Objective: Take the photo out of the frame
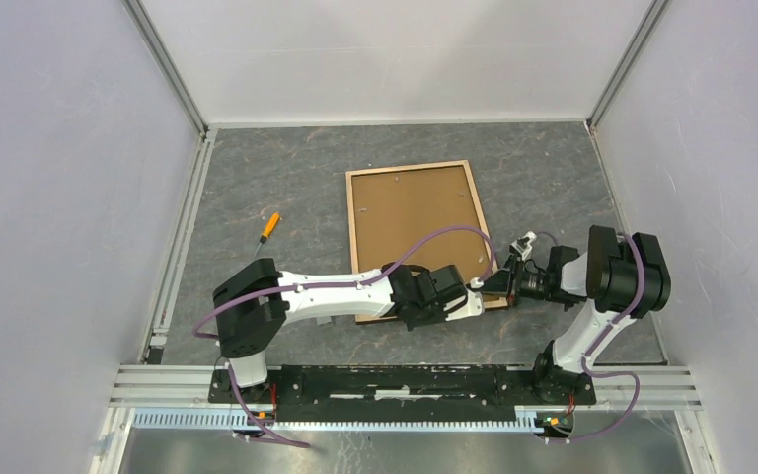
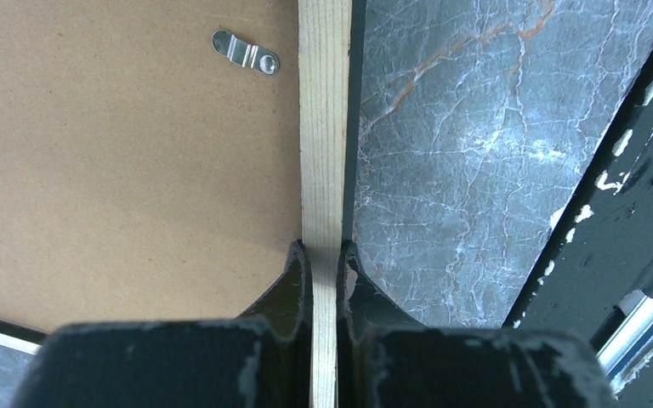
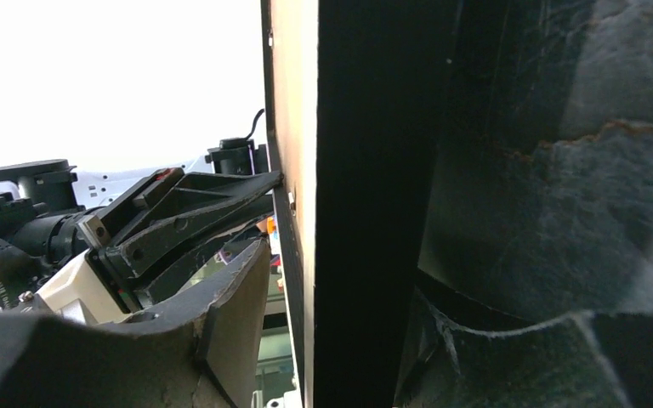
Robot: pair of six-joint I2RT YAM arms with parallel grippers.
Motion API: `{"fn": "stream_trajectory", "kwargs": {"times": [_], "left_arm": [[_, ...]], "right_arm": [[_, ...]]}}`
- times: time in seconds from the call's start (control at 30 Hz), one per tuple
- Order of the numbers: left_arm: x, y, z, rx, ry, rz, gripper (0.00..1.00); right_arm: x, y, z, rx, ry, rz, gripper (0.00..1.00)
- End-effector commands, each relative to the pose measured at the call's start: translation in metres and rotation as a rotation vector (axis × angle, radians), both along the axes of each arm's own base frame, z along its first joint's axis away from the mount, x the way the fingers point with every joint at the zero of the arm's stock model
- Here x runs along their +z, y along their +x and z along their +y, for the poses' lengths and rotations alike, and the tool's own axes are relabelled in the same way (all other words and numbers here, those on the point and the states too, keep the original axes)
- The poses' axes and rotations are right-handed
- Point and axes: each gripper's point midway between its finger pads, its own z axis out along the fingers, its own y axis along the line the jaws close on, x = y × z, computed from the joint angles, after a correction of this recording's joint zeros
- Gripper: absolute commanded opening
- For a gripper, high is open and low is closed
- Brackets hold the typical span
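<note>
The frame [image 1: 415, 212] lies face down on the grey table, its brown backing board [image 2: 119, 170] up and light wood rim [image 2: 323, 127] around it. The photo is hidden under the board. A metal tab [image 2: 245, 51] sits on the board by the rim. My left gripper [image 2: 324, 251] is shut on the wood rim at the frame's near edge [image 1: 472, 294]. My right gripper [image 3: 349, 280] straddles the frame's dark edge [image 3: 366, 127] at the near right corner [image 1: 505, 280], with a gap still showing at one finger [image 3: 229, 314].
An orange-handled screwdriver [image 1: 269, 227] lies left of the frame. White walls close the table at the back and both sides. A metal rail [image 1: 183, 237] runs along the left edge, and the arms' base bar [image 1: 405, 380] spans the near edge.
</note>
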Motion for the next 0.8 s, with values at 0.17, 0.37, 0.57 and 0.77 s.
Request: {"fn": "stream_trajectory", "kwargs": {"times": [0.17,0.37,0.57,0.77], "left_arm": [[0.032,0.018,-0.018,-0.035,-0.116,-0.106,0.02],[0.033,0.015,-0.018,-0.050,-0.124,-0.098,0.02],[0.043,0.013,-0.013,-0.050,-0.102,-0.060,0.25],[0.085,0.024,-0.008,0.012,-0.217,0.059,0.76]], "right_arm": [[-0.007,-0.006,0.010,0.090,0.020,-0.001,0.48],[-0.007,-0.007,0.014,0.117,0.022,-0.012,0.28],[0.000,0.000,0.013,0.115,0.007,-0.053,0.00],[0.014,0.015,0.006,0.113,-0.095,-0.177,0.00]]}}
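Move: My left hand already pinches the frame's near bar, right at its finger pads; from there a metal clip sits about 7 cm right and 4 cm ahead, and the blue scraper some 18 cm left, level, a few centimetres lower. My right hand's half-open fingers straddle the frame's right bar, its middle about 1 cm left of the hand point. From that hand the near-right corner is some 4 cm back and 2 cm right. I slide my right hand about 1 cm left onto the frame's right bar, turning slightly counter-clockwise, and close the fingers until they pinch it from above and below. My left hand keeps its pinch, easing about 1 cm to the left and sinking slightly, then opens wide and comes free of the near bar, rising about 2 cm and starting forward. ##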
